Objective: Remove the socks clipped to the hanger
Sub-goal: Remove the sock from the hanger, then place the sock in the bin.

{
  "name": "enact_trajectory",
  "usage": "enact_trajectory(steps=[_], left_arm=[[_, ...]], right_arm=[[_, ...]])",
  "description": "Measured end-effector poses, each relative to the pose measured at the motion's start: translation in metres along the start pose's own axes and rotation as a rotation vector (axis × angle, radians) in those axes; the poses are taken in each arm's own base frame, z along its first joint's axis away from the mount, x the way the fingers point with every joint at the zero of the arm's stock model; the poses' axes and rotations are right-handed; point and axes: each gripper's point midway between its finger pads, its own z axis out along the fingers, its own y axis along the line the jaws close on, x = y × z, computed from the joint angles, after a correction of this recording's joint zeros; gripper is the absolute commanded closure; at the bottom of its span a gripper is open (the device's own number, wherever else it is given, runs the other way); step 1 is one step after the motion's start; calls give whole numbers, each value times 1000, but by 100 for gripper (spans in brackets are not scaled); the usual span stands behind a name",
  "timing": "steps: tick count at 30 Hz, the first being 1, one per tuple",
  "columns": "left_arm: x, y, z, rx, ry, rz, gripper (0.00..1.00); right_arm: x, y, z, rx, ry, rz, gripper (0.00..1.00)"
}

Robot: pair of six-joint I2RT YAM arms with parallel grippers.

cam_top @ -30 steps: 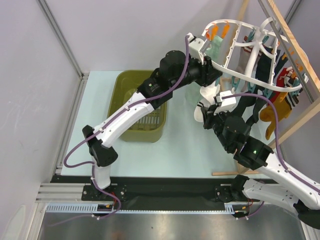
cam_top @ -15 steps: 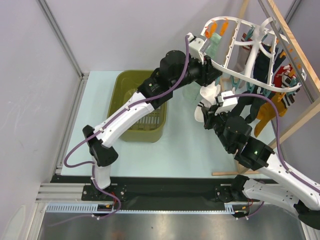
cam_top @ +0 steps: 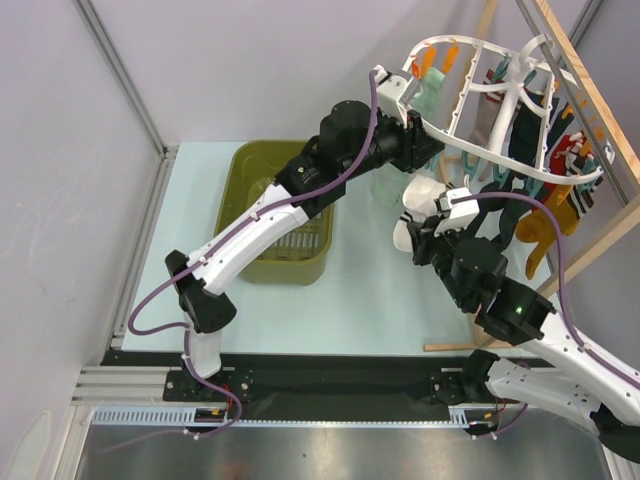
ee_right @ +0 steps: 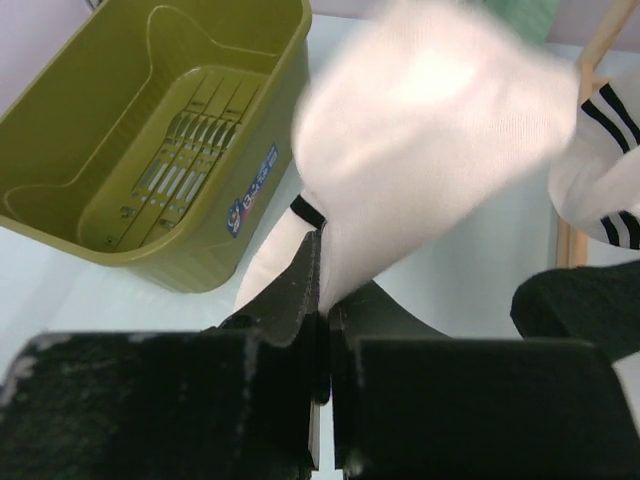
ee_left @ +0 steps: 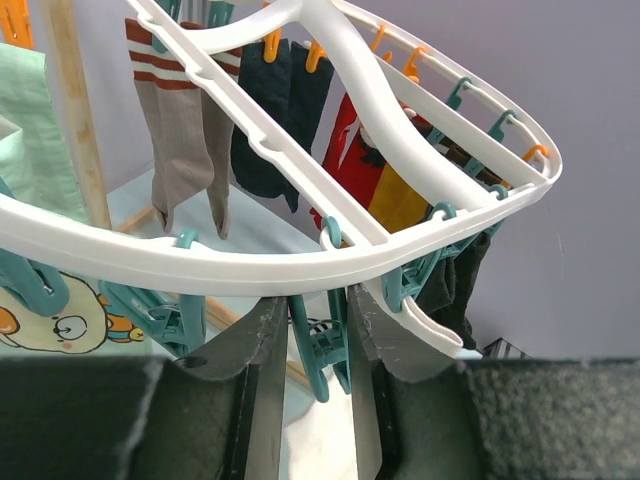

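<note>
The white oval hanger (cam_top: 480,152) hangs at the back right with several socks clipped under it: grey with red bands (ee_left: 185,130), navy (ee_left: 270,110), red (ee_left: 350,150), mustard (ee_left: 400,200) and mint with a bear print (ee_left: 50,320). My left gripper (cam_top: 425,140) reaches under the hanger's rim (ee_left: 250,270). Its jaws (ee_left: 315,310) press both sides of a teal peg (ee_left: 322,350). A white sock (cam_top: 415,190) hangs below that peg. My right gripper (cam_top: 415,238) is shut (ee_right: 325,280) on this white sock (ee_right: 430,130).
An olive-green tub (cam_top: 280,215) stands on the table left of the grippers and shows in the right wrist view (ee_right: 130,130). A light wooden rack (cam_top: 590,110) carries the hanger on the right. A black-banded white sock (ee_right: 600,160) and a black sock (ee_right: 580,310) hang close by.
My left jaws have narrowed on the teal peg. My right gripper has shifted slightly right and down with the white sock. The hanger and the mustard sock have swung a little.
</note>
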Motion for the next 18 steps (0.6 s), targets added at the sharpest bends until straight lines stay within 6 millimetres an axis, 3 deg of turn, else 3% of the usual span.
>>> enact_trajectory(steps=[5, 6, 7, 10, 13, 18], left_arm=[[0, -1, 0, 5, 2, -8, 95], [0, -2, 0, 7, 2, -10, 91], [0, -2, 0, 8, 3, -13, 75], [1, -3, 0, 13, 3, -20, 53], [5, -5, -1, 25, 15, -29, 41], [17, -7, -7, 29, 43, -42, 32]], right_arm=[[-2, 1, -6, -26, -4, 12, 100], [-1, 2, -7, -35, 0, 12, 100], [-1, 3, -7, -41, 4, 11, 100], [3, 6, -8, -58, 20, 6, 100], [5, 7, -9, -63, 28, 9, 100], [5, 8, -9, -68, 28, 11, 100]])
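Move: I still hold the teal clip between my left fingers, level with them at the hanger's rim. The green cartoon sock hangs some 10 cm ahead of that hand, 3 cm to its left and about 6 cm lower; a striped white sock is roughly 8 cm to its right and 8 cm below. My right hand already grips the freed white sock; from that hand the green basket lies about 12 cm ahead, 26 cm left and 25 cm down. My left fingers spread to about twice their gap and let go of the empty clip, and that hand begins to sink away below the rim and back, just 1–2 cm each way. Meanwhile my right hand stays shut on the white sock, easing about 1 cm back from the hanger and swinging a few degrees counter-clockwise before it stops. ##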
